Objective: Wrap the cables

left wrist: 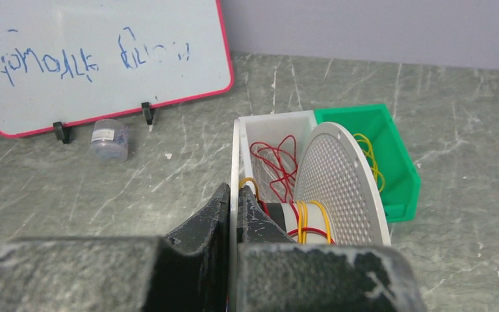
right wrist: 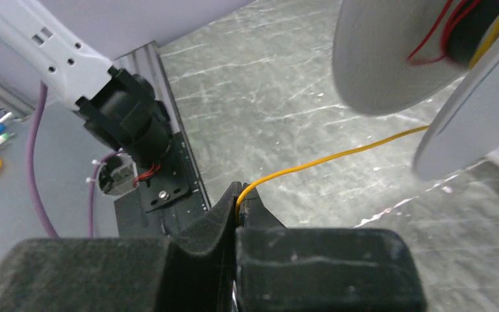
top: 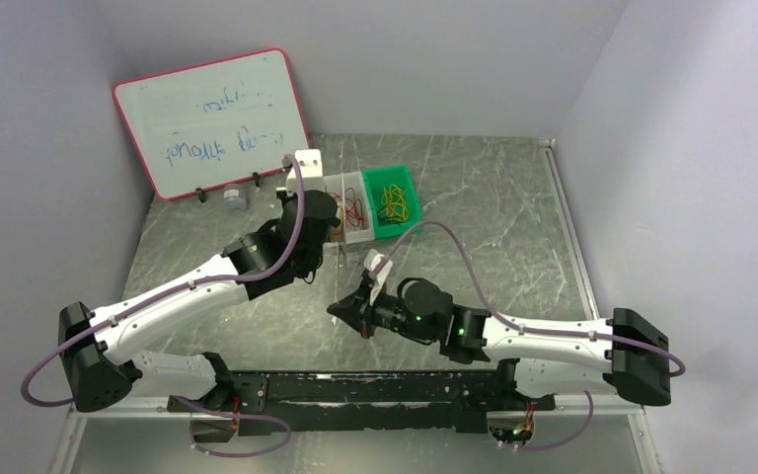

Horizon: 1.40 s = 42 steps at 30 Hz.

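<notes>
My left gripper is shut on the thin near flange of a white spool, which it holds above the bins. Red and yellow cables are wound round the spool's core. One yellow cable runs from the spool down to my right gripper, which is shut on it, the wire pinched between the fingertips. From above, the left gripper is near the bins and the right gripper is lower, at mid-table. More red cables and yellow cables lie loose in the bins.
A white bin and a green bin stand side by side at the back of the table. A pink-framed whiteboard leans at the back left with a small jar in front of it. Walls close in both sides.
</notes>
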Available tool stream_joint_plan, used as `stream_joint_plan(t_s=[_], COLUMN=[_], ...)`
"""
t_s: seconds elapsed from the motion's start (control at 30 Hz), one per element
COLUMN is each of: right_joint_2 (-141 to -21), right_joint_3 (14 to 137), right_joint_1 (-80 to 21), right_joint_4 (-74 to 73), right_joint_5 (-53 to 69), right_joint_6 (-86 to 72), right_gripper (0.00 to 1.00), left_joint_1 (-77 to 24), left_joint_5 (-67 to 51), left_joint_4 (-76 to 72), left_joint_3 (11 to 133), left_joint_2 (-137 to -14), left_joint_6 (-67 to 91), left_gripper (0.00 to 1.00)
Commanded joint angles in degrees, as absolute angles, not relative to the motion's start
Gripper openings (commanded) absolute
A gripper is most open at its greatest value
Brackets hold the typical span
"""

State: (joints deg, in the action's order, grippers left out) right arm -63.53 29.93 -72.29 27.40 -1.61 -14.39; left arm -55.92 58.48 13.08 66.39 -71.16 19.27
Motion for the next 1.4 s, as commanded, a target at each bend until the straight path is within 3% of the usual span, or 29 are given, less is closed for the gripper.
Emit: stream_joint_plan(t_s=[0.0, 0.2, 0.43, 0.67, 1.1, 1.37], right_joint_2=[-62.31, -64.59, -65.88, -68.13, -65.92, -66.82], right_joint_3=[38.25, 48.11, 54.49, 60.39, 57.76, 57.74], right_joint_1=[-73.21, -73.19, -72.48, -67.61, -58.99, -55.62], right_joint_4=[10.15, -1.90, -6.18, -9.99, -4.30, -1.15], right_joint_5=[-6.17, -13.13, -21.91, -19.86, -13.73, -17.29], right_joint_6=[-9.99, -5.92, 1.80, 7.89, 9.36, 15.02], right_gripper=[0.00, 0.00, 0.00, 0.00, 0.00, 0.00], left_joint_1=[-55.63, -55.79, -58.46, -61.95, -64.75, -65.82], left_joint_5=[62.31, 61.66, 61.19, 58.07, 50.73, 45.64], left_joint_4=[9.76, 12.45, 14.02, 12.81, 12.29, 13.98], left_joint_3=[65.31, 61.35, 57.04, 53.32, 48.98, 49.43], left_joint_2=[-70.46, -69.57, -68.25, -67.41, -65.35, -67.50], left_joint_6=[20.47, 24.68, 25.64, 22.53, 20.43, 17.14], left_gripper=[0.07, 0.07, 0.07, 0.07, 0.07, 0.07])
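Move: The spool, its left flange already pinched in the left fingers, has its middle about 5 cm to the right of that hand and 5 cm lower. From the right hand, which already holds the yellow cable, the spool is some 18 cm ahead, about level sideways and 8 cm higher. Down on the table the white box lies about 12 cm ahead of the left hand and 10 cm right, the green box 13 cm ahead and 21 cm right. The spool is lowered about 9 cm by the left hand, drawn back 5 cm and a little right, and swung clockwise, while the left fingers keep the flange pinched. Meanwhile the right hand carries the still-pinched yellow cable up, then mostly forward about 13 cm and some 6 cm right, dropping its left side and turning clockwise, to come in close above the right flange. ##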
